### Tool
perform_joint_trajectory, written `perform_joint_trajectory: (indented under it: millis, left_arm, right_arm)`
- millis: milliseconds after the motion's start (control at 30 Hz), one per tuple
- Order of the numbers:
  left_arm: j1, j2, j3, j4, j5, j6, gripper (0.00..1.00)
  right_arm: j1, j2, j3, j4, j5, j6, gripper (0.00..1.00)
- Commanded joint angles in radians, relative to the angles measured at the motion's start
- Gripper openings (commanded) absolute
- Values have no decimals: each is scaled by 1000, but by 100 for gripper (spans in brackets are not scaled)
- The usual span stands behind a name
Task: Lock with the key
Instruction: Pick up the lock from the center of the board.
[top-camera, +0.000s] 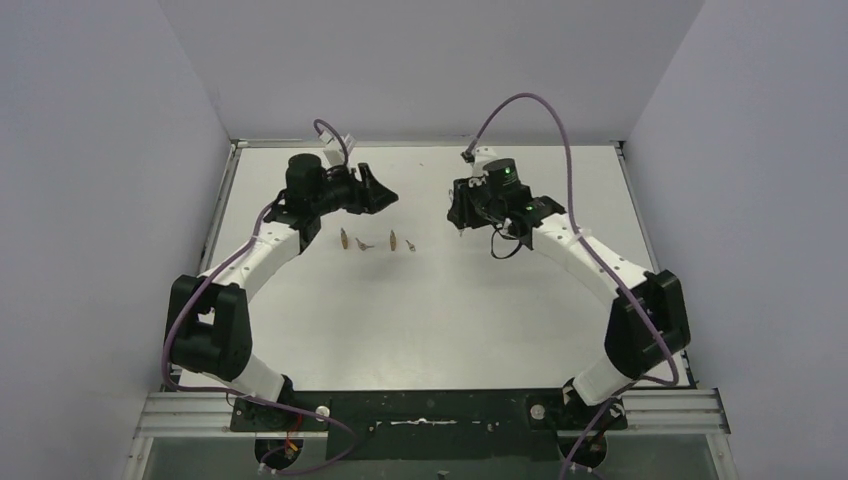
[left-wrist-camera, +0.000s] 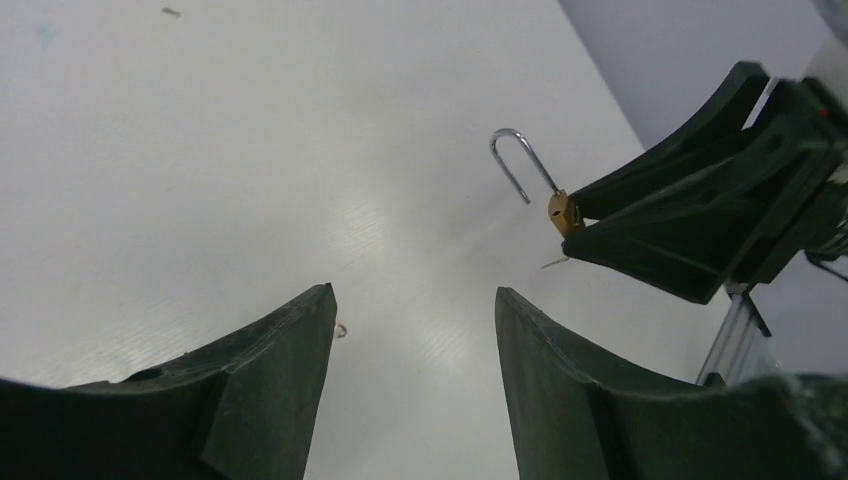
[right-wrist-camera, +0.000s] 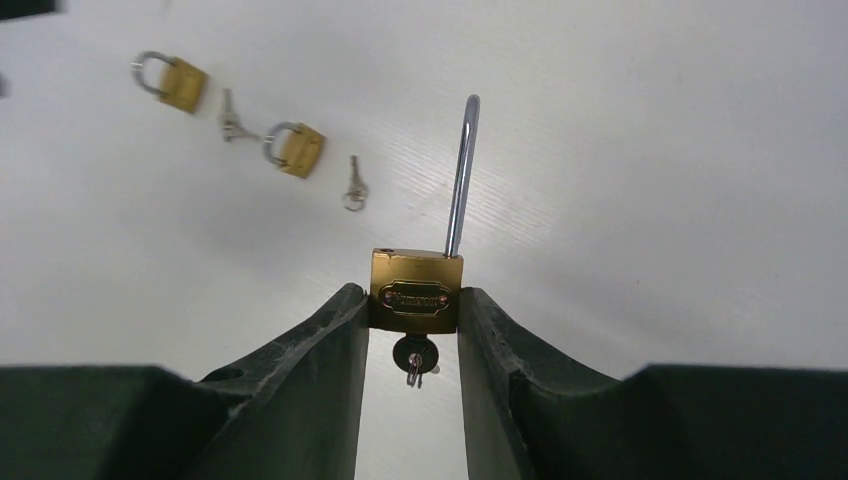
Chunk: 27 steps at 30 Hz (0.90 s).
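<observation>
My right gripper (right-wrist-camera: 410, 293) is shut on the sides of a brass padlock (right-wrist-camera: 417, 290) and holds it above the white table. The padlock's long steel shackle (right-wrist-camera: 461, 175) stands raised out of the body, its short end free. A key (right-wrist-camera: 414, 357) sits in the keyhole on the underside, between my fingers. In the left wrist view the same padlock (left-wrist-camera: 562, 211) shows at the tip of the right gripper (left-wrist-camera: 700, 220). My left gripper (left-wrist-camera: 414, 292) is open and empty, pointed toward it with a gap between. From above, the left gripper (top-camera: 385, 195) and right gripper (top-camera: 458, 215) face each other.
Two more brass padlocks (right-wrist-camera: 180, 82) (right-wrist-camera: 296, 148) lie on the table, each with a loose key (right-wrist-camera: 232, 118) (right-wrist-camera: 355, 185) beside it. From above this row (top-camera: 375, 242) lies just in front of the left gripper. White walls enclose the table on three sides.
</observation>
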Motion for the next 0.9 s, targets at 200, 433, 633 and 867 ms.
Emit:
perform_joint_trajectory:
  millis: [200,433,633,867]
  left_arm:
    - [88,4,-94,987,536,-339,59]
    - [64,112,-7,1321,725,-661,59]
    - [-10,102,5,1319,856,-675,60]
    - [-32,107,5,1322,871,-680,60]
  right_arm:
    - [-14,-241,144,-162,-538,-15,17]
    - [-14,-278,188,-243,-713,-13,17]
    - [-14,-294,219,-269,-760,-15,18]
    - [-13,-305,260,-303,-789,-20,18]
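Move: The right hand holds the open lock with its key hanging. The left hand's open fingers are about 15 cm to its left, 4 cm farther out and 6 cm higher; so for the left hand the held lock is roughly 15 cm right, 4 cm back and 6 cm down. On the board, the nearer shut lock lies almost straight below the left hand, some 20 cm down, its loose key 5 cm right of and 1 cm nearer than that lock, the farther shut lock 13 cm left of it. The right hand keeps its grip on the lock body and carries the lock up about 17 cm and back about 14 cm with a little drift left, most of the rise first, swinging counter-clockwise some 35 degrees so the shackle comes round to face the left gripper. The left hand, fingers staying open, climbs about 12 cm first, then draws back about as far in all and some 6 cm right, tipping up and turning about 50 degrees clockwise until its fingertips point at the shackle's bend, close before it with no touch to be seen. ##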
